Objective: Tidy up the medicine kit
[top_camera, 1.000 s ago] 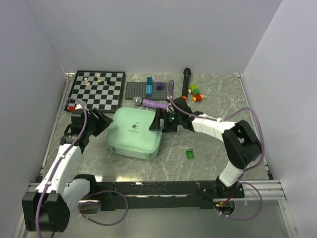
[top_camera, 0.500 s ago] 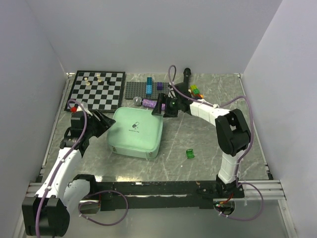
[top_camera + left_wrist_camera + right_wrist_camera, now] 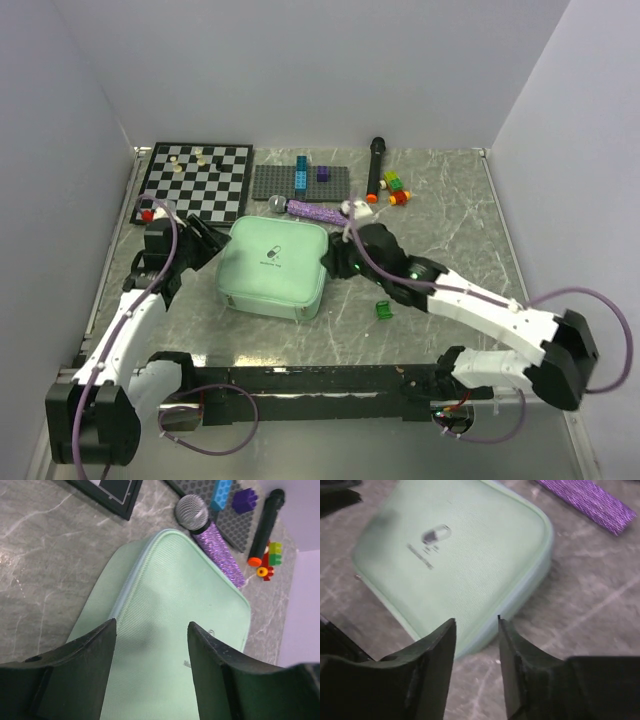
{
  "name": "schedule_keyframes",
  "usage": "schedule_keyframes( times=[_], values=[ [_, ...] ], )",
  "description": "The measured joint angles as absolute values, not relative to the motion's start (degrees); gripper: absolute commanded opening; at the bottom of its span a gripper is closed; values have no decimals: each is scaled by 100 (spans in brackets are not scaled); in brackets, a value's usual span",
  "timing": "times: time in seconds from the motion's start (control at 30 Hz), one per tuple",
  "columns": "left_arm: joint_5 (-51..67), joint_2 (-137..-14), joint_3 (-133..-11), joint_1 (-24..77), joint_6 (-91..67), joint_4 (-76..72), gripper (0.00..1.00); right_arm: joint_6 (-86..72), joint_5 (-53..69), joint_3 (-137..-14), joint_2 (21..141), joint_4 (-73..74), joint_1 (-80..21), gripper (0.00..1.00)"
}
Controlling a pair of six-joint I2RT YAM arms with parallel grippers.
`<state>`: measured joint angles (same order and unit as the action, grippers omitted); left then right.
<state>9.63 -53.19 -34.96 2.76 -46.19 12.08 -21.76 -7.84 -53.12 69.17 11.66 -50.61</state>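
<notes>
The medicine kit (image 3: 275,265) is a mint-green zip case lying shut on the marble table, pill logo up. It fills the left wrist view (image 3: 175,595) and the upper part of the right wrist view (image 3: 455,555). My left gripper (image 3: 205,245) sits at the kit's left edge, open, with the lid showing between its fingers (image 3: 151,625). At the kit's right edge is my right gripper (image 3: 335,262). Its jaws stand a narrow gap apart (image 3: 476,622) over the kit's near corner, and nothing is between them.
Behind the kit lie a purple glitter microphone (image 3: 310,210), a chessboard (image 3: 195,180), a grey studded plate (image 3: 300,183) with bricks, a black microphone (image 3: 375,165) and coloured bricks (image 3: 395,187). A small green brick (image 3: 383,310) lies right of the kit. White walls close in three sides.
My right arm has swung from reaching behind the kit to a higher position at the kit's right edge, and its jaws have narrowed. The left arm has hardly moved.
</notes>
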Motion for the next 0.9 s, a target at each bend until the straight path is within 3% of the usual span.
schedule_keyframes(
  times=[0.13, 0.17, 0.47, 0.9],
  values=[
    [961, -5542, -3487, 276, -4654, 1177, 63, -2283, -1186, -4300, 6208, 1109, -5273, 97],
    [963, -5527, -3487, 276, -4683, 1168, 62, -2300, -1343, -4152, 6171, 1168, -5500, 100],
    [1398, -5485, -3693, 370, -4917, 908, 61, -2956, -2399, -4775, 7422, 1822, -6879, 100],
    [1922, -6543, -3854, 1332, -5201, 132, 61, -3819, -2665, -5500, 8519, 2403, -6976, 95]
  ],
)
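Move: The medicine bag lies closed in front of me. Its middle is about 13 cm right of my left hand, 6 back and 11 below. The zipper pull on the bag's near right corner is roughly 12 cm back, 7 left and 14 below my right hand. From there the purple microphone lies some 13 cm ahead and 5 left, and the green block 12 back and 13 right, both about 18 below. My right hand backs off and sinks along the bag's right side towards the near corner with the zipper pull, about 11 cm down and 7 back, opening from half to fully wide and rolling its left side down. My left hand, still open, lifts a little, then swings some 9 cm right over the lid and settles lower, turning about 15 degrees clockwise. ##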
